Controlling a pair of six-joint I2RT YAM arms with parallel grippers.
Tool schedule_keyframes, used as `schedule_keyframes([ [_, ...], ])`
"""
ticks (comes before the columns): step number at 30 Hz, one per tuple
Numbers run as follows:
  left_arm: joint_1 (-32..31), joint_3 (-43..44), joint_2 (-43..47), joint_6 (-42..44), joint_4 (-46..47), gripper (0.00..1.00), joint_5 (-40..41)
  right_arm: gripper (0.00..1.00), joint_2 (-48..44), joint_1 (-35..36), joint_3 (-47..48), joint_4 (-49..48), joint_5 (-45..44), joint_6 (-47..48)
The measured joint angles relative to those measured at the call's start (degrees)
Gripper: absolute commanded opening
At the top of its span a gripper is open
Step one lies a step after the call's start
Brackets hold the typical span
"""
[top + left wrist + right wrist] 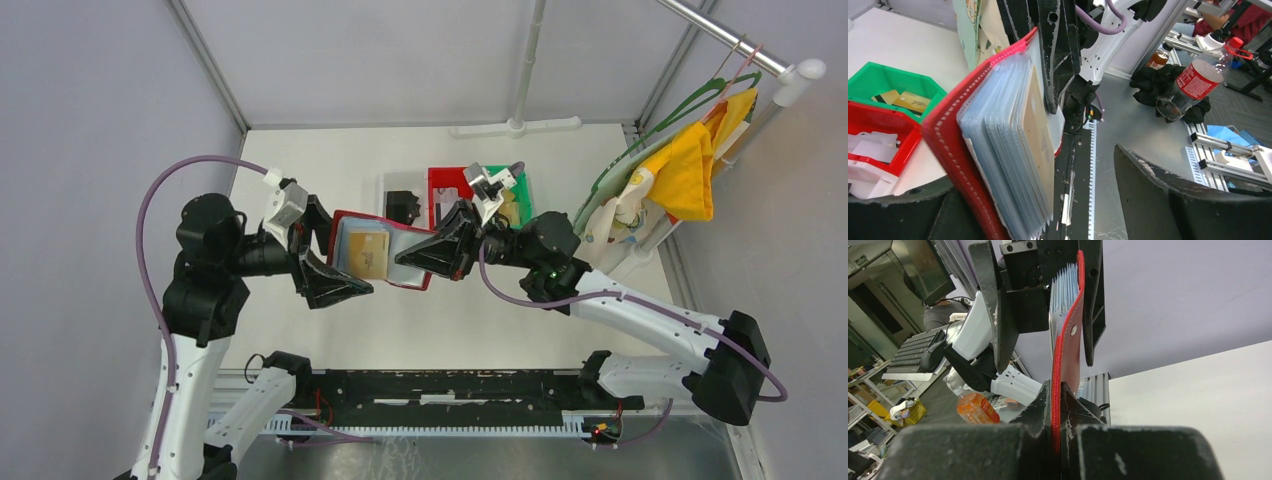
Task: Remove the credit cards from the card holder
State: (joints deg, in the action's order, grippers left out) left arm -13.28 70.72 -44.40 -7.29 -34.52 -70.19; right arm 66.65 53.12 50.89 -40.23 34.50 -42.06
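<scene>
The dark red card holder hangs open in mid-air between the two arms. My right gripper is shut on its red flap, pinched between the fingertips. Clear sleeves fan out from the red cover, and a tan credit card shows in the front sleeve. My left gripper is open and straddles the sleeved half. One finger sits behind the red cover and the other finger stands well apart from the sleeves. Two tan cards lie in a green bin.
A red bin and the green bin stand on the white table behind the holder, with a small black object to their left. A rack with yellow cloth stands at the right. A black rail runs along the near edge.
</scene>
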Motion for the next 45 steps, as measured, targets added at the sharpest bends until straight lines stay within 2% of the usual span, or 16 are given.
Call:
schedule_keyframes([
  [3, 0.00, -1.90, 1.03, 0.02, 1.33, 0.76, -0.94, 0.00, 1.57, 0.00, 1.36, 0.02, 0.22, -0.63],
  [7, 0.02, -2.89, 1.51, -0.02, 2.12, 0.63, -1.88, 0.00, 2.73, 0.07, 2.32, 0.07, 0.46, -1.22],
  [13, 0.02, -2.84, 1.44, 0.11, 2.71, 0.38, -1.92, 0.00, 2.38, 0.39, 2.67, 0.81, 0.68, -0.96],
  [18, 0.02, -1.77, 0.66, 1.18, 1.27, 0.28, -1.86, 0.00, 1.20, 0.63, 2.67, 2.12, 0.85, 0.35],
  [22, 0.00, -1.33, -0.17, 1.20, -0.22, 0.25, -1.20, 0.00, 0.68, 0.70, 2.67, 4.24, -0.13, 1.75],
  [28, -0.09, -0.15, -1.31, 1.40, -1.90, 0.11, 0.42, 0.01, -0.26, 0.61, 2.75, 6.43, -1.62, 3.96],
  [30, -0.15, -0.15, -1.31, 1.57, -2.27, 0.07, 0.96, 0.06, -0.44, 0.61, 3.32, 8.28, -2.19, 5.05],
  [32, -0.22, 0.13, -1.36, 3.06, -3.26, 0.06, 1.81, 0.23, -0.50, 0.61, 4.46, 11.08, -2.64, 6.47],
  [34, -0.26, 0.68, -1.46, 5.31, -4.76, 0.04, 2.82, 0.46, -0.57, 0.55, 5.70, 14.12, -2.67, 7.96],
  [39, -0.26, 1.03, -1.60, 8.02, -8.55, 0.04, 7.26, 0.68, -0.92, -2.25, 10.32, 23.89, -2.64, 12.07],
  [41, -0.31, 1.95, -2.47, 8.26, -10.08, 0.02, 11.45, 0.72, -0.92, -3.76, 13.31, 28.81, -3.34, 14.88],
  [45, -0.31, 4.96, -6.08, 11.37, -12.96, 0.02, 16.85, 0.71, -1.20, -5.53, 18.51, 37.05, -5.49, 20.68],
])
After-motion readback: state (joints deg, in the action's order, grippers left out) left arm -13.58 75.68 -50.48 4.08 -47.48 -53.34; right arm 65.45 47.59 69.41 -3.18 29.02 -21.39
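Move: The open card holder, gripped at its right edge by the shut right fingers, has its middle about 7 cm right of the left hand, 1 cm ahead and level with it; its left edge already stands between the open left fingers. From the right hand that middle is some 4 cm left and 1 cm ahead and above. The beige card in its sleeve lies 4 cm right of the left hand. On the table, roughly 38 cm below and 36 cm ahead of the left hand, stand the white box, 8 cm right, and the red box, 20 cm right. The card holder's left side, sleeves and cover together, gets pinched between the left fingers while that hand stays nearly in place. After a pause the right fingers open wide and let go of its right edge. Both hands meanwhile swing forward about 6 cm, the left sinking some 3 cm, the right drifting right and slightly up; each turns its fingertips forward and downward by 10–15 degrees. ##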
